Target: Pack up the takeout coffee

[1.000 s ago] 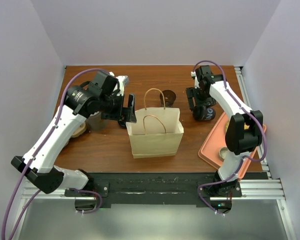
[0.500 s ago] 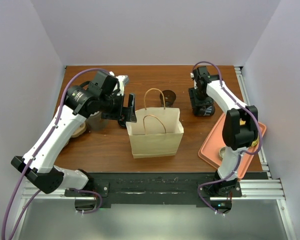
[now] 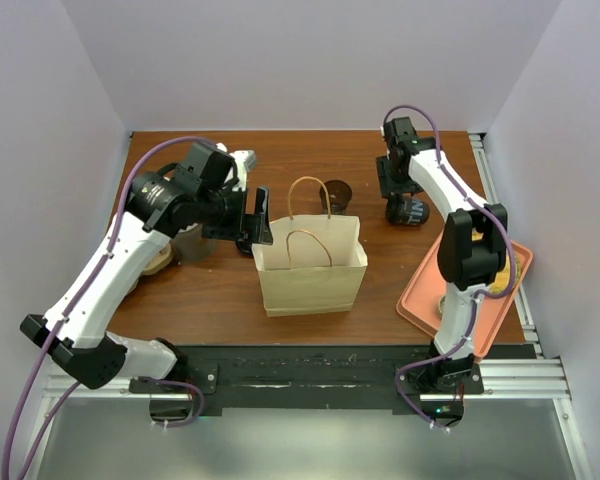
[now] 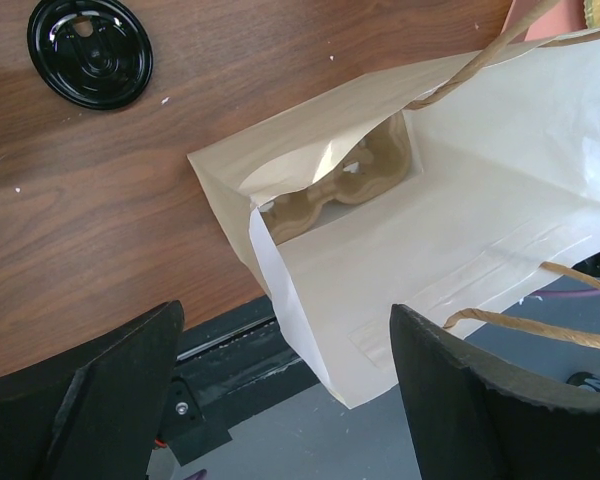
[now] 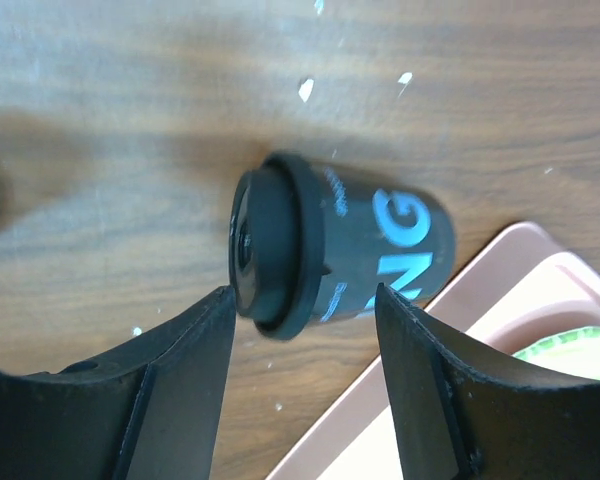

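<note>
The takeout coffee [image 5: 360, 250], a dark cup with blue lettering and a black lid, lies on its side on the wood table [image 3: 410, 211], lid pointing left in the right wrist view. My right gripper [image 5: 302, 325] hovers over it with jaws apart. The cup lies just past the fingertips and its length spans more than the gap, so it is not gripped. The paper bag [image 3: 310, 265] stands open mid-table with a moulded cup carrier [image 4: 340, 185] inside. My left gripper [image 4: 285, 335] is open, astride the bag's left edge [image 4: 280, 290].
A loose flat black lid [image 4: 90, 50] lies on the table behind the bag. A grey cup [image 3: 190, 243] stands partly hidden under the left arm. A pink tray [image 3: 500, 310] sits at the right edge, beside the lying cup.
The right gripper has swung toward the far side and narrowed its jaws. The cup now lies slightly farther back. The left arm and the bag have stayed put.
</note>
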Controlling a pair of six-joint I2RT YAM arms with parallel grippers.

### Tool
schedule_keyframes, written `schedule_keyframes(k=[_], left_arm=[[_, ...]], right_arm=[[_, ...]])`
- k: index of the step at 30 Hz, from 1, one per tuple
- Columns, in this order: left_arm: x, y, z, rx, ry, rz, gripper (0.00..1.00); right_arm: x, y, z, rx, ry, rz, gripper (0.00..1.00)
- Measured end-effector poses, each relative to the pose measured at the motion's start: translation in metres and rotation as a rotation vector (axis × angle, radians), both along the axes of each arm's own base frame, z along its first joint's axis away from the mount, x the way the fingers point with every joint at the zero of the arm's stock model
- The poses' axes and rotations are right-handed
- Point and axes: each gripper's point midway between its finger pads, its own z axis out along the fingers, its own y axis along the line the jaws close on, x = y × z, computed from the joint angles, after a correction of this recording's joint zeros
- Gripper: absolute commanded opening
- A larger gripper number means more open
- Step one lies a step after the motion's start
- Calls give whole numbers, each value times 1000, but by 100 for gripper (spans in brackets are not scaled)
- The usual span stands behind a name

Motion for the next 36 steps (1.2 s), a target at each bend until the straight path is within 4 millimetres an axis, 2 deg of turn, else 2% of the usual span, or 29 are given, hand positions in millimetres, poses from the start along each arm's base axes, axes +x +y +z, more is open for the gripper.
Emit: schedule_keyframes(k=[4,8,13,17,22,28,36], left_arm=[[-1,0,1,-4,-2,3,88],[-2,0,3,-12,-2,11,88],[-3,1,5,-20,-6,17,88],[-4,1,7,-29,-6,27,88],[-5,1,9,-37,-8,34,87],[-8,2,6,-39,-5,32,87],[-7,0,7,-51,-8,25,87]], right_arm=[[15,2,1,-20,-22,-3,62],[19,2,-12,-46,6,0,58],[15,1,-25,-69,52,8,51],[11,-2,-25,-88,65,7,35],[2,-5,-27,-94,83,5,30],[-12,-8,-23,-96,90,6,26],[-11,-7,-4,-83,46,5,25]])
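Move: Just under the right hand lies the tipped-over coffee cup, its middle about 3 cm to the right, level in reach and some 5 cm below, with the lid end pointing left, beneath the fingers. The empty brown cup stands about 13 cm to that hand's left, level with it; the paper bag is roughly 17 cm left and 17 cm back, the pink tray some 16 cm right and 19 cm back. From the left hand the coffee cup lies about 24 cm ahead, 36 cm right and 22 cm below. Reaching forward about 2 cm and then sinking some 3 cm over the lid end of the lying coffee cup, the right hand closes its half-open fingers until they stop on the lid, pinching it across its face and rim. The gripping effort rises as the hand draws back about 2 cm, then climbs roughly 2.5 cm with the grip kept. ##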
